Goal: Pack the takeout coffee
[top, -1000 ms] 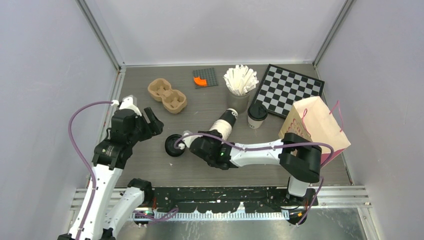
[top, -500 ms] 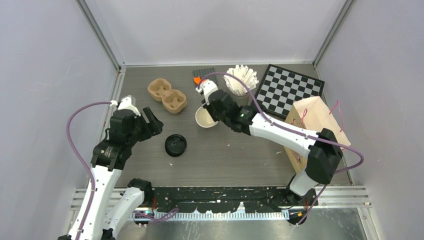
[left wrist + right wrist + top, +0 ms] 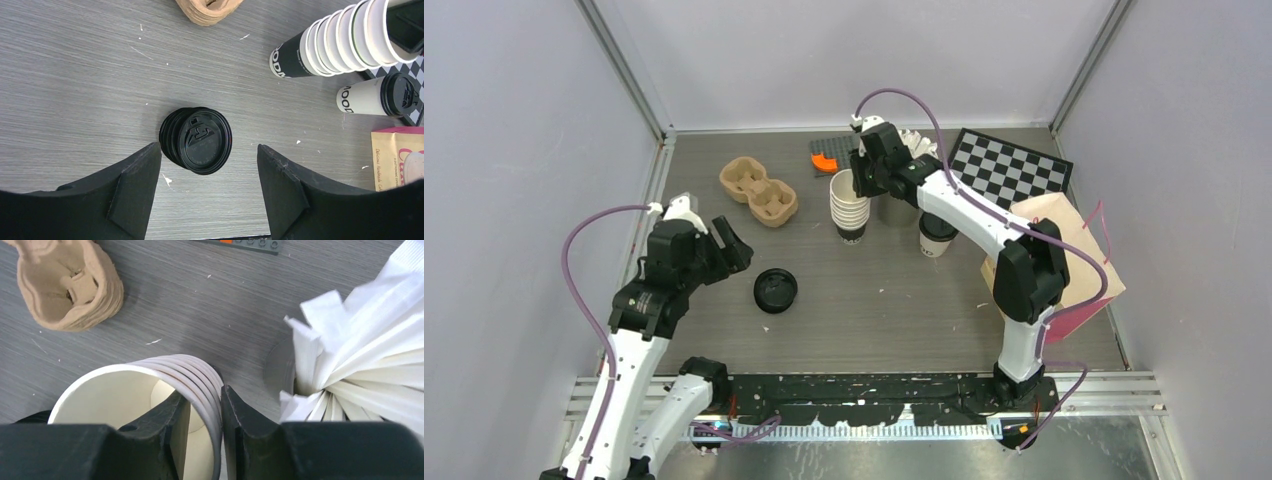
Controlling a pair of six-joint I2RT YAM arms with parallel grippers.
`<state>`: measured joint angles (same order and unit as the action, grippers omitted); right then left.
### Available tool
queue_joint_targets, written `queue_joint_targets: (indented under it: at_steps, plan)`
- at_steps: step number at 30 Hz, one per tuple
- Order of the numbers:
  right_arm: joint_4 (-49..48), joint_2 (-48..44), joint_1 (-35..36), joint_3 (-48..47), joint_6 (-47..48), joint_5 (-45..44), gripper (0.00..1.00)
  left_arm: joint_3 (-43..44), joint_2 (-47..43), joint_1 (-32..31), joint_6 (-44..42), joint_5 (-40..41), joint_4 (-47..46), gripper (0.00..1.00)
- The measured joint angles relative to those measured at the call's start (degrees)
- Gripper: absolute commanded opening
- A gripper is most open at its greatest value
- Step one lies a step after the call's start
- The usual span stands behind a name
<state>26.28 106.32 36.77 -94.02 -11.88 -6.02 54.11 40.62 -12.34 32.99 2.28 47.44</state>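
Observation:
One takeout coffee point(image 3: 937, 232), a cream cup with a black lid, stands right of centre and also shows in the left wrist view as the lidded cup point(image 3: 375, 95). My right gripper point(image 3: 864, 178) is shut on the rim of a stack of lidless cups point(image 3: 849, 205), held upright just left of the coffee. In the right wrist view one finger is inside the stack of cups point(image 3: 125, 390) and one outside, the right gripper point(image 3: 206, 395) pinching the wall. My left gripper point(image 3: 729, 245) hangs open above a pile of loose black lids point(image 3: 775, 290), with nothing between the left gripper's point(image 3: 207, 167) fingers.
A brown pulp cup carrier point(image 3: 758, 190) lies at the back left. A holder of white napkins point(image 3: 360, 340) stands right beside the cup stack. A checkerboard point(image 3: 1009, 175) and a paper bag point(image 3: 1064, 250) are on the right. A grey plate with an orange piece point(image 3: 829, 158) lies at the back.
My right arm has swung from the front centre to the back, raising the cup stack from lying on the table to upright by the napkins. The left arm has stayed put.

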Motion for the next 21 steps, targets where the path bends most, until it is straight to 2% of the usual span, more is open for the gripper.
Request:
queue_joint_targets:
  at_steps: [11,15,21]
  plan:
    - [8.9,2.2,-1.4,-10.2,2.0,1.6,0.58,-0.2,0.4,0.0,-1.6,-0.9,0.0,0.71]
    - [12.9,1.5,-1.4,-14.4,4.3,2.4,0.59,-1.3,0.4,0.0,-3.5,-1.3,-0.1,0.71]
    - [16.3,-1.7,-1.3,-14.4,5.6,8.2,0.55,-3.0,1.4,0.0,-5.2,-4.5,0.0,0.7]
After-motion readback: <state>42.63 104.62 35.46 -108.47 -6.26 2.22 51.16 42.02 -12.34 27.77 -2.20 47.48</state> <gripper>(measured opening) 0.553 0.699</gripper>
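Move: The right gripper straddles the right rim of the upright cup stack, whose middle is about 3 cm left, 1 cm back and 7 cm below it. From that hand the straw holder is 8 cm right and 3 cm ahead, and the lidded cup 15 cm right and 4 cm back, both lower. The lid stack lies roughly 5 cm right, 2 cm ahead and 17 cm below the left hand; the cup carrier is 19 cm ahead and 1 cm right of that hand. Open the right fingers from about a third to just over half to free the cup rim, and lift that gripper about 7 cm above the stack, easing it some 2 cm back late in the rise while it turns slightly counter-clockwise. Meanwhile start the left gripper down towards the lid stack, about 3 cm and a touch to the right, fingers staying open. ##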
